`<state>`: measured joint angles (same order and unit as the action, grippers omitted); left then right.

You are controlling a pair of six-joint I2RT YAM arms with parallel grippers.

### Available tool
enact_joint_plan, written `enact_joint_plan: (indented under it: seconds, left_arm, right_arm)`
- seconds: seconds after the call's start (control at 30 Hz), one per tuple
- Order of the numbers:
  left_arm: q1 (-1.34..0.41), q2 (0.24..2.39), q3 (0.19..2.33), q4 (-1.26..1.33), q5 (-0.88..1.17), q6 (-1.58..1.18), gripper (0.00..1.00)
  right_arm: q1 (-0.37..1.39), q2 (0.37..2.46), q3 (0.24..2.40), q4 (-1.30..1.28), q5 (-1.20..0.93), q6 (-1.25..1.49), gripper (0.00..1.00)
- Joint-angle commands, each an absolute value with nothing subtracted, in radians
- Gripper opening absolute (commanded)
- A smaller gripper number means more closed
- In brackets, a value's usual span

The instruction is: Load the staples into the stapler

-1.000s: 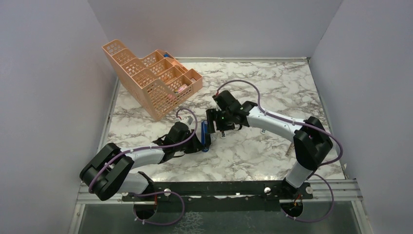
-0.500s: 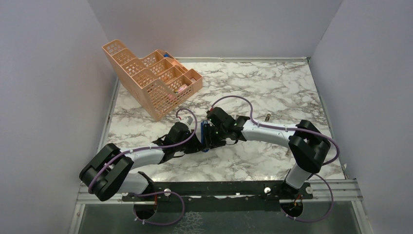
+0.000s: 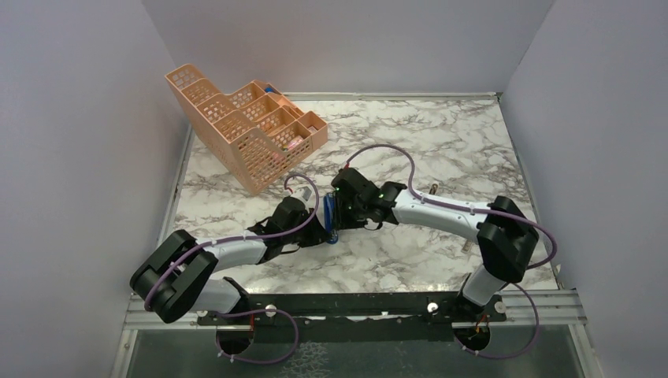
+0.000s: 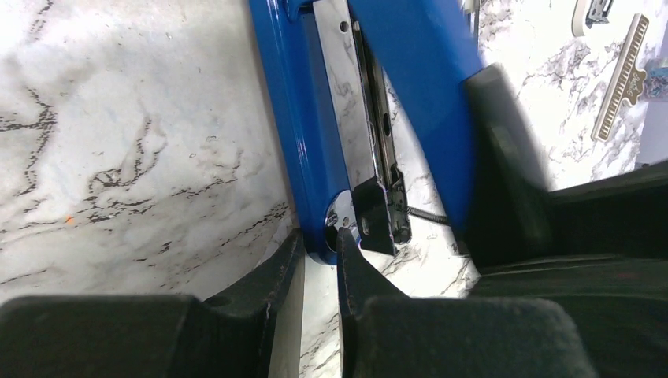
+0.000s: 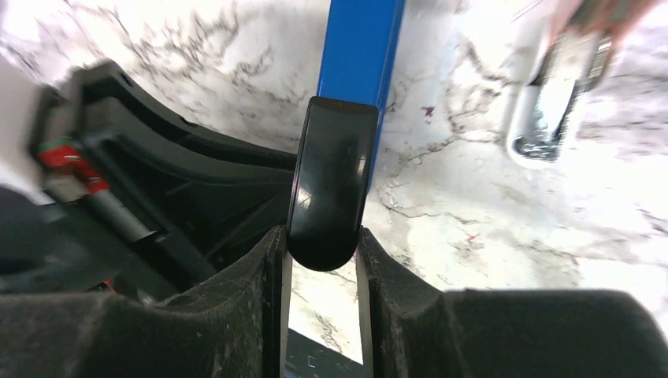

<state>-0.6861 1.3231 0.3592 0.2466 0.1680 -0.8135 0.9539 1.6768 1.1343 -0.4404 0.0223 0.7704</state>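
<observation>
The blue stapler (image 3: 330, 218) lies hinged open between the two arms at the table's middle. In the left wrist view its blue base (image 4: 291, 118) and silver channel (image 4: 354, 118) run away from me, with the blue top arm (image 4: 425, 94) lifted to the right. My left gripper (image 4: 319, 242) is shut on the near end of the blue base. In the right wrist view my right gripper (image 5: 323, 246) is closed on the stapler's rounded black end (image 5: 331, 185), both fingers touching it. I cannot pick out the staples in any view.
A peach mesh organiser (image 3: 244, 130) stands at the back left. A thin ribbed tan strip (image 4: 622, 79) and a small whitish object (image 4: 595, 12) lie on the marble to the right. A blurred silvery-white item (image 5: 551, 102) lies beyond the right gripper.
My right gripper slid left onto the stapler and closed its fingers on the black end. The left gripper kept its hold and stayed put.
</observation>
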Motion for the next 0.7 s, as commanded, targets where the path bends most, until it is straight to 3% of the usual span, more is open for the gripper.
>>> enact_joint_plan:
  seconds: [0.0, 0.33, 0.67]
  left_arm:
    - [-0.686, 1.376, 0.321, 0.082, 0.119, -0.777, 0.01]
    - [-0.687, 1.379, 0.323, 0.087, 0.128, -0.77, 0.01]
    - [-0.687, 1.381, 0.317, 0.098, 0.131, -0.767, 0.0]
  right_arm:
    - [0.94, 1.579, 1.243, -0.495, 0.257, 0.773, 0.21]
    - [0.897, 1.632, 1.4, -0.479, 0.369, 0.646, 0.22]
    - [0.828, 1.763, 1.468, -0.34, 0.251, 0.516, 0.23]
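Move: Your right fingers already pinch the black end of the stapler's part-raised handle. The stapler's hinge end lies about 10 cm ahead, 1 cm left and 4 cm below. The red-and-white staple box is around 10 cm ahead and 2 cm right; the small pink stapler sits some 5 cm ahead and 5 cm right, both about 6 cm lower. From the left hand, holding the nose of the base, the hinge end is roughly 11 cm ahead and 1 cm left, about level. Swing the handle open with the right gripper: keep the pinch on its black end and carry it in an arc up and forward, to above the hinge end, about 11 cm forward and 9 cm up, rising steeply first and then running mostly forward. Tip the fingers some 20 degrees forward as you go. Keep the left fingers on the nose of the base, staying in place. ##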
